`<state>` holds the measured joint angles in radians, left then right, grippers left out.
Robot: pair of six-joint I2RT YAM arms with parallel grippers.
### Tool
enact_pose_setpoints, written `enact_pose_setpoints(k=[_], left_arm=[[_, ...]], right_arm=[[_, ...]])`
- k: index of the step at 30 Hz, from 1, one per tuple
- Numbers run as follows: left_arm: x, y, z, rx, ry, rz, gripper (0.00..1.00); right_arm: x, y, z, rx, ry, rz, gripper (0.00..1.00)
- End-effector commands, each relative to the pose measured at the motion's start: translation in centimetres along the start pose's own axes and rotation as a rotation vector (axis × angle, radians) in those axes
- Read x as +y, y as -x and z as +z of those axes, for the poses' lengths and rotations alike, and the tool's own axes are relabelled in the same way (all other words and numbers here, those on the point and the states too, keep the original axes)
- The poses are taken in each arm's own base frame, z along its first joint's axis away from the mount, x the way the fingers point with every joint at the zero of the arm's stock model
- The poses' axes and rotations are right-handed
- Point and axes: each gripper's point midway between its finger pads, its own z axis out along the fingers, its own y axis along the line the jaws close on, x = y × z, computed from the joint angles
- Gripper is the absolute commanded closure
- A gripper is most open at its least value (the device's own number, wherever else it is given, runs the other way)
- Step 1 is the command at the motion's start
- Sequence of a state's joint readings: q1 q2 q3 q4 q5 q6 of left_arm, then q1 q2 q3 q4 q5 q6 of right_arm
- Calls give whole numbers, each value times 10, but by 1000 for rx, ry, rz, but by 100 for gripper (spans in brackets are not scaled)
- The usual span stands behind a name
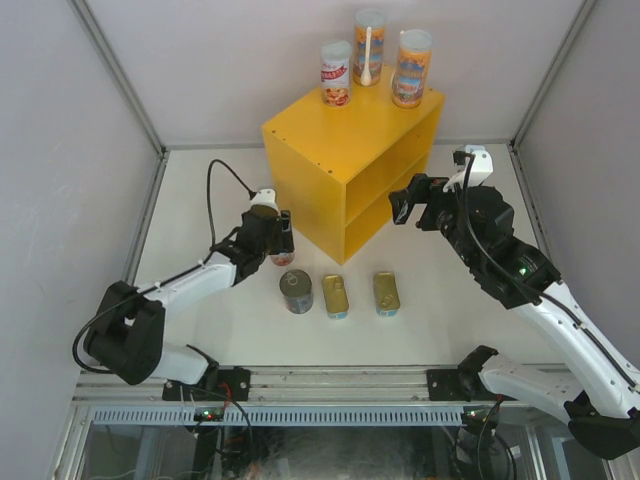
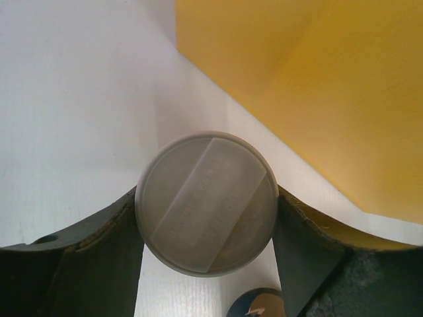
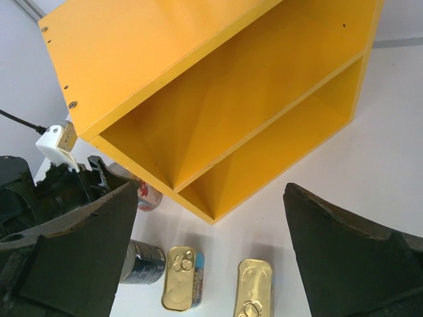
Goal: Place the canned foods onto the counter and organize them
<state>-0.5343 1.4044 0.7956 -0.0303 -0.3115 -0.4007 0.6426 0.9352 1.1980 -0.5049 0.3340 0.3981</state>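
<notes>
Three tall slim cans stand on the flat top of the yellow counter. My left gripper is shut on the fourth tall can, upright beside the counter's near left corner; in the left wrist view its grey lid sits between the fingers. The dark round tin and two flat gold-topped tins lie on the table in front of the counter. My right gripper is open and empty by the counter's right opening, and hangs above the flat tins.
The counter's two inner compartments face my right gripper. The left arm's black cable loops over the table on the left. Grey walls close the table at the back and both sides.
</notes>
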Motion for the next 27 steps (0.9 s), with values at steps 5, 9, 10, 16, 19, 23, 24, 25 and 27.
enact_pose_setpoints(k=[5,9,10,16,19,23,24,25,27], left_arm=[[-10,69,-53,-200,-91,-51,100],[-10,98,-92,-270,-126,-48,100],[-9,104,-101,-285,-131,-47,100],[-2,138,-166,-373,-161,-29,100],[3,157,-202,-426,-175,-31,100],[1,188,-247,-493,-214,-11,100],[-1,198,-259,-512,-230,-7,100],[-5,205,-268,-522,-247,1,100],[-10,223,-288,-548,-275,13,100]], right_arm=[[4,26,-4,-83,15,-6,10],[5,32,-5,-105,21,-6,10],[6,33,-5,-110,23,-4,10],[8,35,-6,-113,29,8,10],[13,48,-11,-146,45,20,10],[16,55,-13,-162,45,8,11],[17,57,-14,-166,45,5,11],[18,58,-15,-168,48,0,11],[20,62,-18,-177,54,-9,11]])
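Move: The left gripper is already closed on the low red-labelled can. From it, the middle of the orange cupboard's top lies about 14 cm ahead, 15 cm right and 18 cm up; the red-labelled can standing there is 19 cm ahead, 12 cm right and 24 cm up. The dark can sits roughly 11 cm back and 4 cm right, a few centimetres lower. From the right gripper, the cupboard top's middle is some 22 cm ahead, 12 cm left and 7 cm down. Keep the left gripper's hold on the can and lift it off the counter, first easing back, then climbing faster, about 24 cm up and 9 cm back, clear of the cupboard's side panel, tilting the fingers up some 20 degrees. Raise the open, empty right gripper slightly near the end. ##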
